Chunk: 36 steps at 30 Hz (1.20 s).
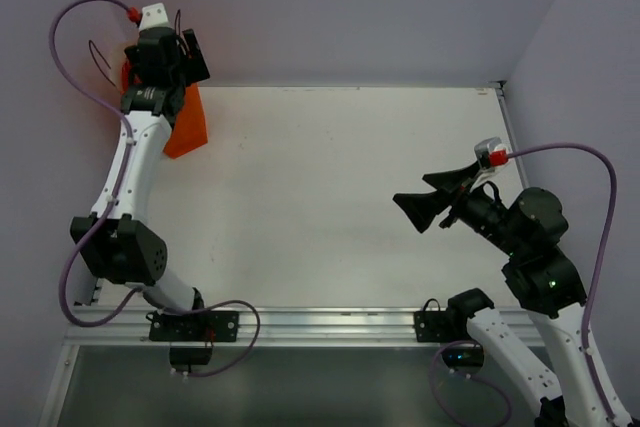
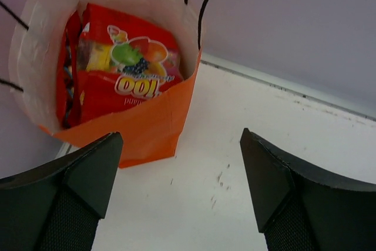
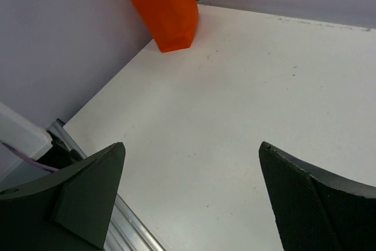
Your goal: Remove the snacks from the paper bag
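Observation:
The orange paper bag [image 1: 187, 129] stands in the far left corner of the table, against the wall. In the left wrist view I look down into the paper bag [image 2: 144, 136]; its mouth is open and its thin dark handles [image 2: 201, 4] stick up. Red snacks [image 2: 126, 72] with a fruit print stand upright inside, and further packets behind them are mostly hidden. My left gripper [image 1: 192, 55] hovers above and just in front of the bag's mouth, open and empty [image 2: 181, 138]. My right gripper [image 1: 412, 192] hangs open over the right side of the table, empty [image 3: 191, 145], pointing towards the distant paper bag [image 3: 167, 10].
Lilac walls close off the left, far and right sides of the white table [image 1: 330, 197]. A metal rail [image 1: 320, 322] runs along the near edge, with both arm bases on it. A purple cable [image 1: 75, 57] loops beside the left arm.

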Each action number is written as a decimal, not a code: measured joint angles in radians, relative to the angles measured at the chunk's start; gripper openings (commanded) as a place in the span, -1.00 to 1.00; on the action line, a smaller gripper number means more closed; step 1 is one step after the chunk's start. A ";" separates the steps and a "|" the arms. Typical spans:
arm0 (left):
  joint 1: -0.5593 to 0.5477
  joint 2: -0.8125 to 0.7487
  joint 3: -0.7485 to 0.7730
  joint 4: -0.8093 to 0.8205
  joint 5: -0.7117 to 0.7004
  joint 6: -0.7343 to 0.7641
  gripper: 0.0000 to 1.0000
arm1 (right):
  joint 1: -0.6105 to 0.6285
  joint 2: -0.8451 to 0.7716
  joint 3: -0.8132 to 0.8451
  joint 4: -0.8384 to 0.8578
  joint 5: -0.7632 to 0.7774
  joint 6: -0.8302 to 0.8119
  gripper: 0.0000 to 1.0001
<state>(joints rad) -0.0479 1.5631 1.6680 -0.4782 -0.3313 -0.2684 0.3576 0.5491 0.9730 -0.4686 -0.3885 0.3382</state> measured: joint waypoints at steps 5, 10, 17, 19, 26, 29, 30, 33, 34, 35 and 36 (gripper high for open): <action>0.019 0.200 0.151 0.081 0.011 0.049 0.59 | 0.000 0.001 -0.024 0.001 -0.048 0.003 0.98; 0.063 0.353 0.238 0.133 0.043 0.079 0.38 | 0.000 0.002 -0.038 0.002 -0.058 0.003 0.98; 0.099 0.472 0.300 0.166 0.126 0.134 -0.06 | 0.000 0.018 -0.061 0.001 -0.060 0.006 0.98; 0.098 0.477 0.301 0.169 0.154 0.146 -0.31 | 0.000 0.025 -0.063 0.000 -0.060 0.006 0.98; 0.097 0.475 0.297 0.169 0.251 0.180 -1.00 | 0.000 0.034 -0.065 0.000 -0.060 0.006 0.98; 0.098 0.458 0.278 0.163 0.284 0.185 -1.00 | 0.000 0.034 -0.065 0.000 -0.060 0.006 0.98; 0.099 0.446 0.267 0.158 0.297 0.185 -1.00 | 0.000 0.034 -0.065 0.000 -0.060 0.006 0.98; 0.097 0.397 0.225 0.119 0.339 0.185 -1.00 | 0.000 0.034 -0.065 0.000 -0.060 0.006 0.98; 0.089 0.376 0.209 0.098 0.351 0.186 -1.00 | 0.000 0.033 -0.065 0.000 -0.060 0.006 0.98; 0.080 0.351 0.189 0.077 0.356 0.188 -1.00 | 0.000 0.032 -0.065 0.001 -0.060 0.006 0.98; 0.064 0.327 0.170 0.051 0.358 0.197 -1.00 | 0.000 0.031 -0.065 0.001 -0.060 0.006 0.98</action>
<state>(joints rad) 0.0166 1.8904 1.8378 -0.4271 0.0269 -0.0711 0.3580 0.5800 0.9081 -0.4679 -0.4484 0.3447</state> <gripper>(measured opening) 0.012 0.990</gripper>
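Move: The near end of the bag's right rim, where a black handle is fixed, lies about 13 cm ahead of the left gripper, 2 cm to its left and 8 cm below; the handle rises some 6 cm above that spot. The red snack pack sits in the bag about 14 cm ahead of the gripper, 10 cm left and 13 cm down. From the right gripper, the rim is roughly 42 cm forward, 49 cm left and 10 cm lower. Bring the left gripper about 13 cm forward and 7.5 cm down to the right rim of the paper bag, bearing slightly left before coming back right. Close the fingers fully to pinch the rim at the foot of the handle while turning the wrist clockwise some 20 degrees, then draw back and right about 5 cm. Let the open right gripper sink about 3.5 cm. ##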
